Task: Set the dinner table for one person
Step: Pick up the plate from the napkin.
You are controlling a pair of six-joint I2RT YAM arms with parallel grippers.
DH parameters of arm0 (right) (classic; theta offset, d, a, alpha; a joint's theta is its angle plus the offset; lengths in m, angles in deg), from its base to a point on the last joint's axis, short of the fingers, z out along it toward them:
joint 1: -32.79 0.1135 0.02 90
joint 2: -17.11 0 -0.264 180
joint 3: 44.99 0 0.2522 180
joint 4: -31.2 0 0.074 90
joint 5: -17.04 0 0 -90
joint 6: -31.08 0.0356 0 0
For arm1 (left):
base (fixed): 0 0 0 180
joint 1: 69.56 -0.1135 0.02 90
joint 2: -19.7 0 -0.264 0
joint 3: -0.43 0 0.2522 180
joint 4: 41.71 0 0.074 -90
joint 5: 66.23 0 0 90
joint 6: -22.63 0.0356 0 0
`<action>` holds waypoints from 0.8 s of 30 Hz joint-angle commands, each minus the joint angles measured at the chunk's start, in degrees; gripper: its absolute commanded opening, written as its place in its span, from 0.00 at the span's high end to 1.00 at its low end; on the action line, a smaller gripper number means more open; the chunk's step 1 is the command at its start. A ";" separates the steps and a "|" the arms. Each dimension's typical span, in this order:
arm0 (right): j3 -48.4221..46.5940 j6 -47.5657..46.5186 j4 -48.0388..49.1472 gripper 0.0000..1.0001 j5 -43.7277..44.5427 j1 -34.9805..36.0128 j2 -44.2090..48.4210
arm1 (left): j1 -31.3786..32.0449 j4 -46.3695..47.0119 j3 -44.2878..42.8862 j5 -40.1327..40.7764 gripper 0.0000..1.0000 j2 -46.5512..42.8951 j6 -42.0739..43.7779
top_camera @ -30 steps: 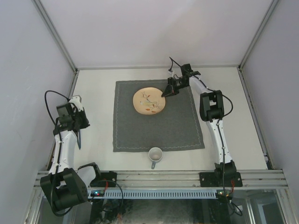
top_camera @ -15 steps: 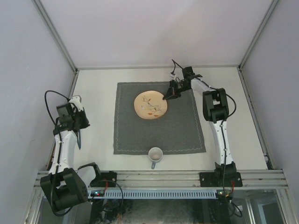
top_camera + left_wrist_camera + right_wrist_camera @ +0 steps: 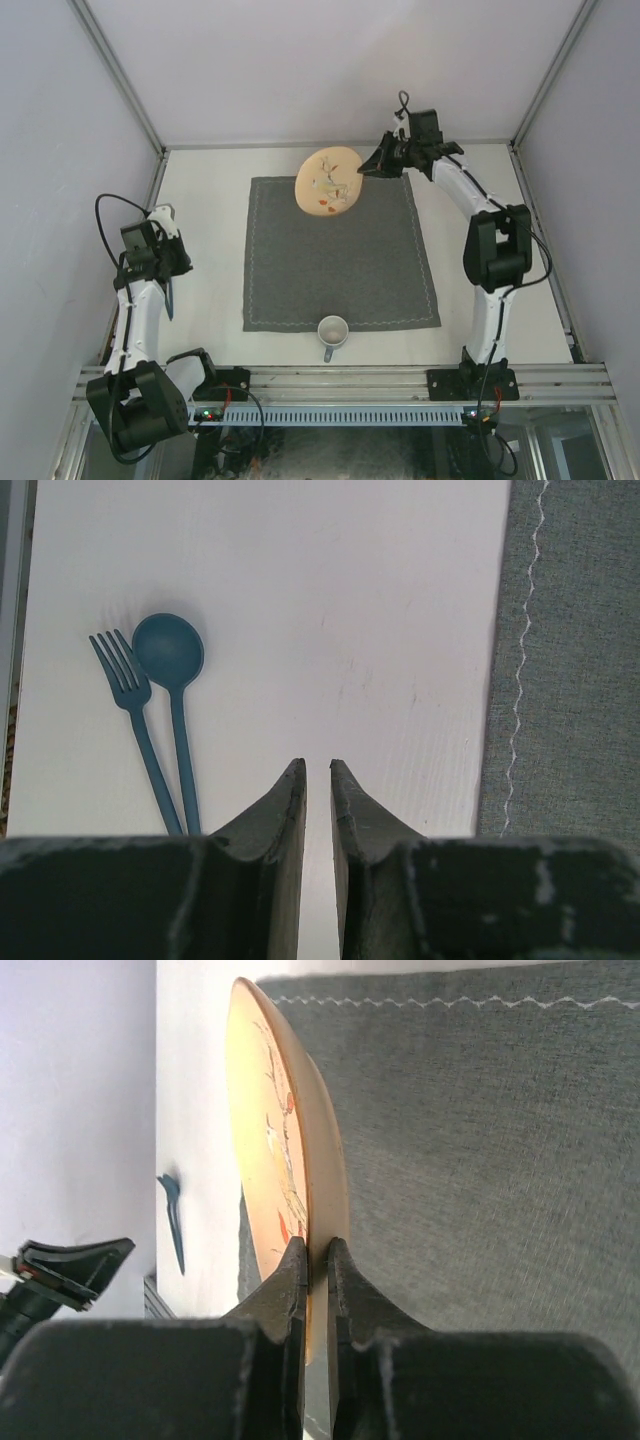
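Observation:
The cream plate (image 3: 328,181) with a painted bird hangs tilted above the far edge of the grey cloth (image 3: 340,260). My right gripper (image 3: 368,167) is shut on its right rim. In the right wrist view the plate (image 3: 285,1150) stands on edge, its rim pinched between the fingers of that gripper (image 3: 317,1252). My left gripper (image 3: 318,767) hovers over the bare dinner table (image 3: 330,600) with a narrow gap and nothing between its jaws. A blue fork (image 3: 128,685) and a blue spoon (image 3: 169,650) lie side by side to its left. A white mug (image 3: 332,330) stands at the cloth's near edge.
The cloth's stitched left edge (image 3: 520,660) runs along the right of the left wrist view. Metal rails (image 3: 340,378) border the table's near side, and light walls (image 3: 60,130) close in the left, right and back. My left arm (image 3: 150,255) sits by the left rail.
My right gripper has shut on the plate's rim, lifted it off the cloth and carried it toward the far edge, tilting it. The left arm has not moved.

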 commanded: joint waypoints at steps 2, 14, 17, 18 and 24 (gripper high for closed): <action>4.34 6.73 3.05 1.00 7.08 1.85 11.54 | -0.72 1.53 -0.24 -1.50 0.81 -2.19 1.15; 21.43 6.93 -0.21 1.00 27.13 -8.62 28.37 | -0.69 1.24 -3.01 -4.38 0.80 -0.28 2.53; 24.25 7.27 -2.19 1.00 27.00 -14.00 31.04 | -0.66 1.58 -4.27 -6.10 0.80 1.70 2.65; 25.51 7.65 -2.31 1.00 26.72 -15.92 31.97 | -0.70 1.70 -4.58 -6.96 0.80 2.43 2.64; 31.50 9.04 -0.70 1.00 24.54 -26.48 36.44 | -0.70 4.18 -4.33 -8.09 0.80 1.90 2.78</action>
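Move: The right hand already holds the plate by its rim, the plate's middle about 7 cm to its left and 2 cm back. The bare table right of the napkin lies some 30 cm to its right, 10 cm back and 15 cm below; the napkin's middle is about 19 cm back and 4 cm left, equally low. From the left hand that bare spot is some 71 cm right, 13 cm ahead and 10 cm below. Right hand, still pinching the plate's rim, swings about 25 cm right and 9 back, turning clockwise, towards bare table. ##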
